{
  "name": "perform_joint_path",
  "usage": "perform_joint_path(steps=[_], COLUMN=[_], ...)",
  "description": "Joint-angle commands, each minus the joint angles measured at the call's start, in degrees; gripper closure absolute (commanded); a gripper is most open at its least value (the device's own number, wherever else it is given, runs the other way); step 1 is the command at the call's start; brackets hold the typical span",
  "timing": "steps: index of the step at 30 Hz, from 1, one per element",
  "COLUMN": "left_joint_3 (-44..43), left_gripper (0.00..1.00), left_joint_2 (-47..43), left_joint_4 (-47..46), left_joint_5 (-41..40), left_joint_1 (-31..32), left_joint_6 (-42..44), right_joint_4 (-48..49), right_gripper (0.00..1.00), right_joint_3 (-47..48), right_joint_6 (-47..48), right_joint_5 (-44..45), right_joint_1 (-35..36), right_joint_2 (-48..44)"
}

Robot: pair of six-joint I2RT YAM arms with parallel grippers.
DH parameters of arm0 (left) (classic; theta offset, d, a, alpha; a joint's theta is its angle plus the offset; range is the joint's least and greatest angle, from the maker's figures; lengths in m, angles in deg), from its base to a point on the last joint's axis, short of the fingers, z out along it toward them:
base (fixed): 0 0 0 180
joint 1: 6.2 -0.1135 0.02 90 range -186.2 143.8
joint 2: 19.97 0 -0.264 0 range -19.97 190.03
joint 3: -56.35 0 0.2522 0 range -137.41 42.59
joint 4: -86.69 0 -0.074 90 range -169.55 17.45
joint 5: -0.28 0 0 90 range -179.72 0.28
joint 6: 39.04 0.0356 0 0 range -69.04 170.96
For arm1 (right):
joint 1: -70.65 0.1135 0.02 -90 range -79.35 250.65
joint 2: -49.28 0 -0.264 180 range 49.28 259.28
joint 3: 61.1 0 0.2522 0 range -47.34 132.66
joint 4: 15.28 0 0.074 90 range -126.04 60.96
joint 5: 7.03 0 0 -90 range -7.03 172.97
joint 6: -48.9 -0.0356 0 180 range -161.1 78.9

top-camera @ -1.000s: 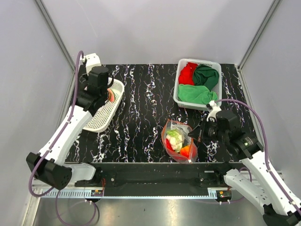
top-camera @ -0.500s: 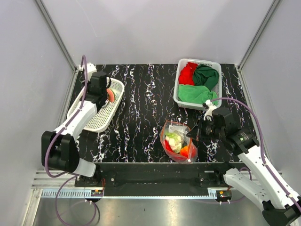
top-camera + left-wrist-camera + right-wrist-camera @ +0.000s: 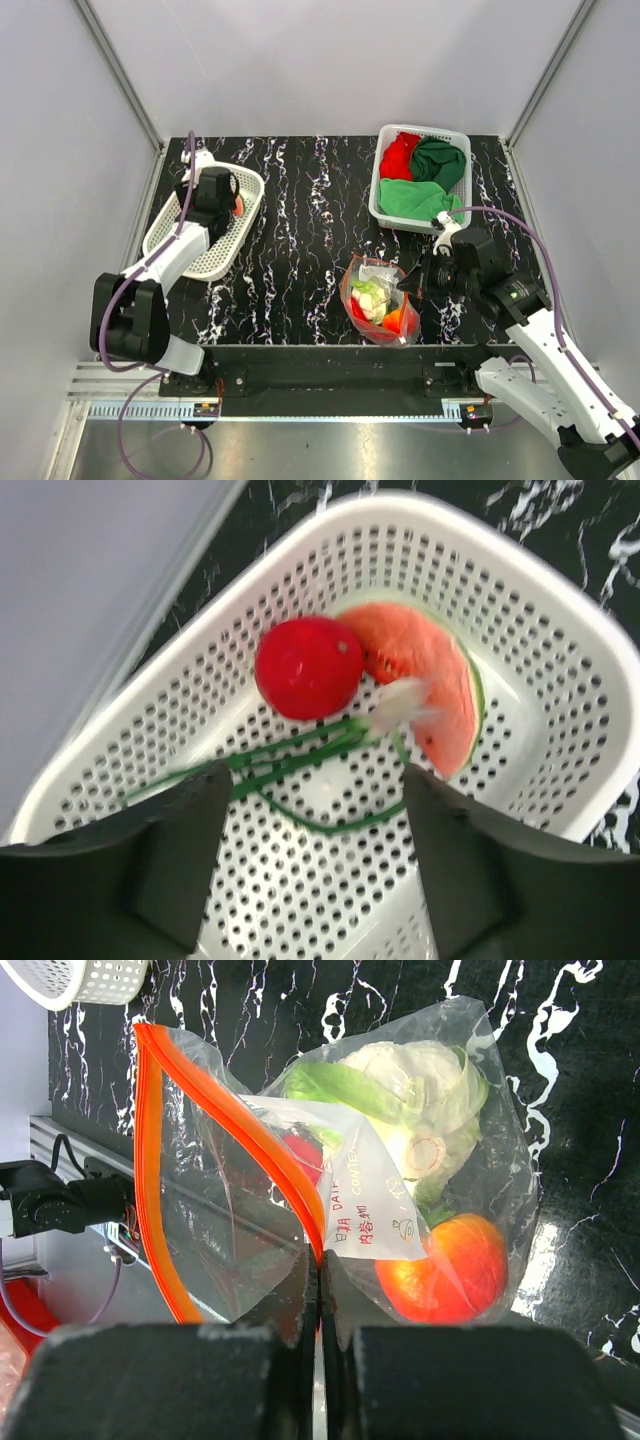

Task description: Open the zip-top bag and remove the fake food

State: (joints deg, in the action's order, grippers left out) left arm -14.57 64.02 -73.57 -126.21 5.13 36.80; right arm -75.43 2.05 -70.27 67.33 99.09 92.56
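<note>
The zip-top bag [image 3: 378, 298] lies near the table's front edge, its orange-red zip strip [image 3: 150, 1160] gaping open. My right gripper [image 3: 320, 1260] is shut on the strip's near side; in the top view it [image 3: 412, 285] sits at the bag's right. Inside the bag are a pale green cabbage [image 3: 420, 1100], an orange-red round fruit [image 3: 445, 1265] and a red piece [image 3: 305, 1150]. My left gripper [image 3: 315, 850] is open and empty over the left white basket [image 3: 480, 515], which holds a red round fruit [image 3: 307, 667], a watermelon slice [image 3: 430, 690] and a green-stemmed piece [image 3: 300, 765].
A second white basket [image 3: 376, 200] with red and green cloths stands at the back right. The left basket [image 3: 215, 250] lies by the left wall. The table's front rail [image 3: 320, 365] runs just below the bag.
My left arm has folded down and its gripper now sits lower over the left basket. My right gripper has shifted slightly, still holding the bag's strip.
</note>
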Motion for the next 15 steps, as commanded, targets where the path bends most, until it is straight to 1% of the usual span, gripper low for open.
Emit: perform_joint_path(steps=[1, 2, 3, 5, 6, 7, 8, 10, 13, 14, 15], left_joint_3=[2.1, 2.1, 2.3, 1.9, 1.3, 0.6, 0.0, 0.0, -0.4, -0.4, -0.7], left_gripper=[0.13, 0.09, 0.07, 0.01, 0.01, 0.01, 0.01, 0.01, 0.02, 0.05, 0.06], left_joint_2=[-7.1, -8.4, -9.7, -13.5, -14.5, -16.5, -17.6, -20.7, -24.0, -24.7, -25.4], left_joint_4=[7.5, 8.8, 9.8, 13.3, 15.0, 19.1, 20.2, 22.4, 24.3, 24.3, 24.1], left_joint_5=[0.9, 1.1, 1.8, 3.9, 4.3, 4.8, 7.8, 11.3, 18.7, 24.5, 27.5], left_joint_1=[-0.3, -0.3, -0.3, -0.3, -0.3, -0.3, -0.3, -0.3, -0.3, -0.3, -0.3], left_joint_6=[-5.2, -6.3, -8.1, -10.3, -11.2, -12.6, -13.9, -14.5, -16.9, -17.6, -18.6], right_joint_4=[1.7, 1.9, 2.1, 2.9, 3.1, 3.7, 3.9, 4.1, 4.3, 4.4, 4.4], right_gripper=[1.0, 1.0, 1.0, 1.0, 1.0, 1.0, 1.0, 1.0, 1.0, 1.0, 1.0], right_joint_3=[1.3, 1.3, 1.2, 0.9, 0.5, 0.2, 0.0, -0.5, -0.7, -0.8, -0.8], right_joint_6=[0.3, 0.1, -0.2, -0.9, -1.1, -1.3, -1.6, -1.7, -2.1, -2.3, -2.4], right_joint_5=[-0.4, -0.6, -0.8, -1.6, -1.8, -2.0, -2.4, -2.6, -2.8, -2.7, -2.7], right_joint_1=[0.0, -0.1, 0.0, -0.1, 0.0, 0.0, 0.0, 0.0, 0.0, 0.0, 0.1], right_joint_2=[-0.1, -0.1, 0.0, 0.0, -0.1, -0.4, -0.6, -0.7, -1.0, -1.0, -0.8])
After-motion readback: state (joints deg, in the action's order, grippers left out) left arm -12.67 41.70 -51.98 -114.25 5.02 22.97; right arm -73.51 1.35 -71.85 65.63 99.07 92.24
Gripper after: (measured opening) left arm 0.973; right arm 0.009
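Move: The cauliflower, likely next, lies in the opened bag about 32 cm right of the empty left hand, 24 cm back and some 5 cm lower; the orange fruit beside it is 37 cm right and 28 cm back of that hand. The just-freed spring onion is about 4 cm ahead and 1 cm left, the tomato 5 cm ahead and 3 cm left. From the right hand the cauliflower is about 7 cm left, level ahead, 8 cm below. The spring onion, already loose in the white basket, is left behind as the left hand's half-open fingers spread fully and the hand draws back about 8 cm towards the bag, first dipping slightly, then climbing to some 5 cm above its start and easing right, while rolling about 15 degrees, right side up. The right hand keeps its pinch on the bag's rim, almost still. ##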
